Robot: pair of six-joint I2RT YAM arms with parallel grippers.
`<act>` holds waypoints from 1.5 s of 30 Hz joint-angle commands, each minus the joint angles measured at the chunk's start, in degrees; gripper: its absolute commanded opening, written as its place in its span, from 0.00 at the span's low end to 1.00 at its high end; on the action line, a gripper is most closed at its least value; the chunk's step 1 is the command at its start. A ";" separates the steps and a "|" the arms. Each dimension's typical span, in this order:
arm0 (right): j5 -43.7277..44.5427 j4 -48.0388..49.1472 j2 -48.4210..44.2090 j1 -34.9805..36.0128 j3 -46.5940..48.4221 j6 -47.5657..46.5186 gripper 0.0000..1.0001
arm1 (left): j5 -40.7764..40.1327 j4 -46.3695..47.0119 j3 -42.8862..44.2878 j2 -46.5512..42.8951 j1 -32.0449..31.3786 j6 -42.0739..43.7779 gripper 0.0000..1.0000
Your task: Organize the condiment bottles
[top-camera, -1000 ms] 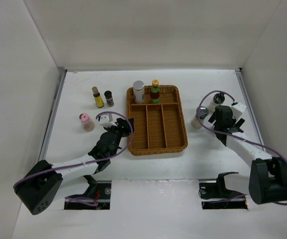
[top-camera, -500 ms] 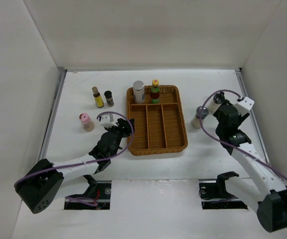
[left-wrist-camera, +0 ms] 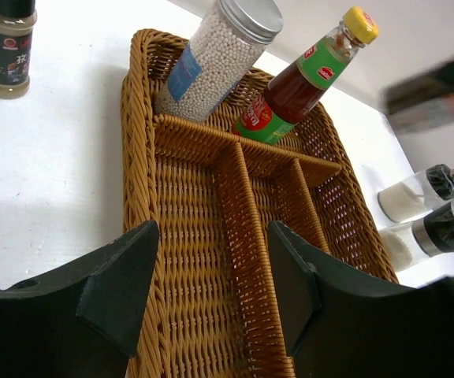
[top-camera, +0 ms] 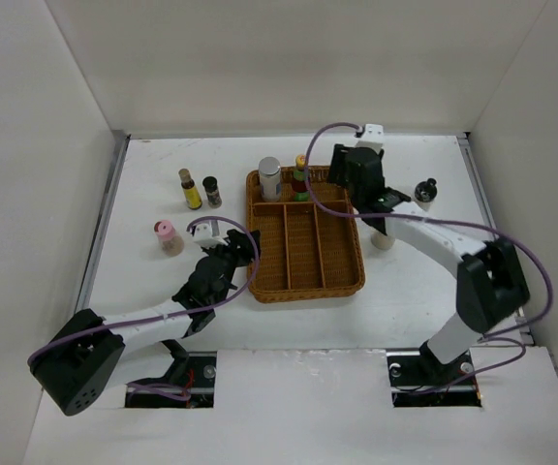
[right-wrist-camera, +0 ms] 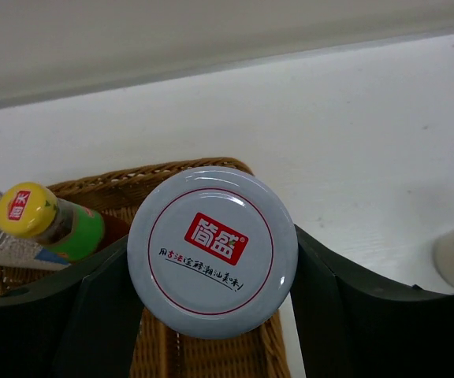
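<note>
My right gripper [right-wrist-camera: 211, 264] is shut on a white-lidded jar [right-wrist-camera: 211, 244] with a red label, its fingers [right-wrist-camera: 333, 299] against the lid's sides. It hangs over the far right corner of the woven basket [top-camera: 308, 289]; from above, the right gripper [top-camera: 356, 179] hides the jar. A green-red sauce bottle [top-camera: 301, 177] and a silver-lidded shaker [top-camera: 270, 178] stand in the basket's far compartment. My left gripper [left-wrist-camera: 211, 244] is open and empty at the middle of the basket's left edge. A yellow bottle [top-camera: 190, 190], a dark jar [top-camera: 211, 192] and a pink-capped bottle [top-camera: 168, 237] stand to the left.
Two small shakers stand right of the basket: one with a dark top [top-camera: 424, 191], and one [top-camera: 384, 239] partly behind the right arm. White walls close in the table on three sides. The basket's three long near compartments hold nothing.
The right arm has swung from the table's right side, by the two shakers, to above the basket's far right corner, and its jaws have narrowed. The left arm has not moved.
</note>
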 commanded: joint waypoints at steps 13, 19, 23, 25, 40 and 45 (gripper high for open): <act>-6.35 7.51 19.70 -0.14 15.77 1.30 0.47 | 0.41 2.53 0.36 -0.49 0.69 -0.29 0.55; -6.35 7.86 20.58 -0.93 11.20 3.59 0.48 | 0.67 2.53 0.54 0.04 0.70 -0.29 0.55; -6.79 5.76 20.93 -1.19 10.84 3.68 0.54 | 0.67 2.53 0.71 0.21 0.43 -0.38 0.55; -6.97 4.27 21.02 -1.37 11.02 3.77 0.56 | 0.67 2.53 0.71 0.39 0.52 -0.38 0.55; -11.01 2.85 7.95 -2.86 4.70 5.35 0.95 | 0.58 2.53 0.63 -0.05 0.43 -0.20 0.55; -9.17 3.20 -5.67 -4.62 -5.57 5.35 0.93 | 0.67 2.53 0.54 -0.14 0.26 -0.20 0.55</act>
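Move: The white-lidded jar is already in the right gripper; its free spot, at the right end of the basket's far compartment, lies about 5 cm ahead, 4 cm left and 14 cm below. The sauce bottle stands 7 cm to the left of that spot, the bead-filled bottle another 8 cm left in the same row. The glass jar outside the basket is some 8 cm back and 10 cm right of the right gripper, 16 cm below. From the left gripper the spot lies roughly 17 cm ahead, 20 cm right and 6 cm below. Lower the right gripper with the held jar about 13 cm into the basket's far compartment, reaching roughly 5 cm forward and left early on and easing a little back at the bottom, while the fingers tip down some 15 degrees. Open wide to let go of the jar beside the sauce bottle, then lift about 10 cm, drawing back and slightly right. ##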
